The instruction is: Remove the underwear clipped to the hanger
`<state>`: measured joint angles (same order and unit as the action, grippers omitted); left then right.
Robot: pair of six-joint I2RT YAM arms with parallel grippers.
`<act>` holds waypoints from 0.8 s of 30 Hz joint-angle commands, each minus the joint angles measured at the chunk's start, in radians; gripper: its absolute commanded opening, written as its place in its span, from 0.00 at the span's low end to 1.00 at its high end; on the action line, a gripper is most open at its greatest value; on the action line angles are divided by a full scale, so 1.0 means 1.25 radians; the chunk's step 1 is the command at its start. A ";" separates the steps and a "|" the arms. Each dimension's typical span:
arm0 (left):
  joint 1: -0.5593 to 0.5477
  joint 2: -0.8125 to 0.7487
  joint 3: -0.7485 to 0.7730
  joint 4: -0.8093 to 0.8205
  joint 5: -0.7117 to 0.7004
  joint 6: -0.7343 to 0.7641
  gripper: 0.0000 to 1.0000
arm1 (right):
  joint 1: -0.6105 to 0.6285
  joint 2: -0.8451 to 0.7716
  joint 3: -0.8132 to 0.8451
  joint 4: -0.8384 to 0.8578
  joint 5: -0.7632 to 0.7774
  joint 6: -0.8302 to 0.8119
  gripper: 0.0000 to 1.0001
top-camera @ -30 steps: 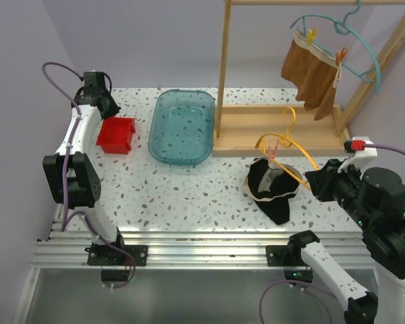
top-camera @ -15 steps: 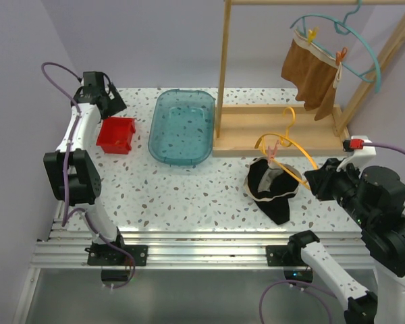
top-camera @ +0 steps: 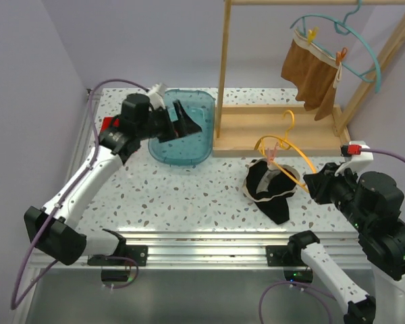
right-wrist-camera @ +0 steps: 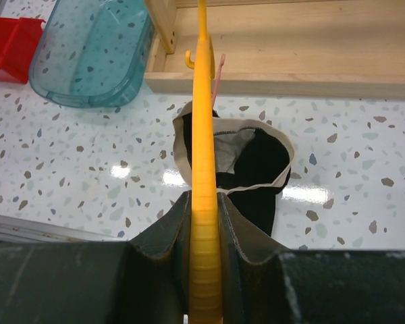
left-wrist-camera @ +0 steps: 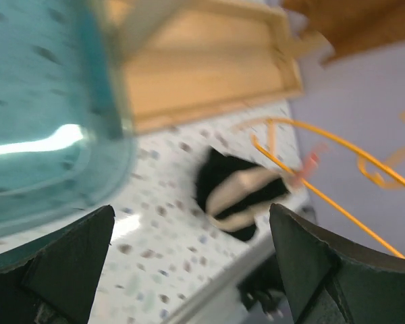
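The black underwear (top-camera: 266,189) with a beige waistband hangs above the table from an orange hanger (top-camera: 287,145), where a pink clip (top-camera: 273,154) sits. My right gripper (top-camera: 312,181) is shut on that hanger's lower bar. The right wrist view shows the hanger (right-wrist-camera: 203,121) pinched between the jaws of the right gripper (right-wrist-camera: 204,202), with the black underwear (right-wrist-camera: 256,162) beyond. The rust-brown underwear (top-camera: 312,73) hangs clipped to a teal hanger (top-camera: 354,44) on the rack. My left gripper (top-camera: 187,121) is open over the teal bin. The blurred left wrist view shows the left gripper (left-wrist-camera: 191,217) holding nothing and the black underwear (left-wrist-camera: 239,192) ahead.
A clear teal bin (top-camera: 163,145) stands at the middle back. A red box (top-camera: 106,123) peeks out behind the left arm. The wooden rack's post (top-camera: 222,67) and its base tray (top-camera: 256,128) stand at the back right.
My left arm has swung from the red box at the far left to over the teal bin, and its jaws have opened. The right gripper kept hold of the orange hanger.
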<state>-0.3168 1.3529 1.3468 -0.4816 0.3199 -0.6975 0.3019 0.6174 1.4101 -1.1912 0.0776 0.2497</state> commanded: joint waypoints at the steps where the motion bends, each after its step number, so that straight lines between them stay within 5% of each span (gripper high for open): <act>1: -0.129 -0.023 -0.064 0.136 0.099 -0.124 1.00 | -0.001 -0.025 -0.014 0.057 -0.018 -0.005 0.00; 10: -0.368 0.118 0.053 0.218 0.053 -0.022 1.00 | -0.002 -0.058 -0.040 0.066 -0.083 0.097 0.00; 24: -0.489 0.352 0.308 0.107 -0.110 0.168 0.98 | -0.001 -0.046 0.000 0.040 -0.068 0.282 0.00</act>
<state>-0.9173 1.7657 1.6604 -0.3252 0.2497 -0.5770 0.3019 0.5491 1.3693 -1.1824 -0.0177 0.5205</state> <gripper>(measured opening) 0.982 0.197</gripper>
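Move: The remaining pink peg on the yellow hanger lies about 32 cm right of the empty left hand, some 10 cm back and 5 cm lower; the underwear hanging from it sits about 5 cm nearer the base and 13 cm below the peg. The blue tub is under the left hand, roughly 4 cm left and 7 cm farther out, 26 cm down. From the right hand the peg is 14 cm ahead, 6 left, 5 below; the underwear 9 ahead, 4 left, 18 below. The right fingers keep their pinch on the hanger's near end, easing it left and back a couple of centimetres while rolling its left side up about 15 degrees. Meanwhile the left hand, fingers staying wide open, sweeps some 25 cm right to the pink peg, also drawing back about 9 cm early on and swinging clockwise about 35 degrees; it slows close beside the peg, with no touch visible. ##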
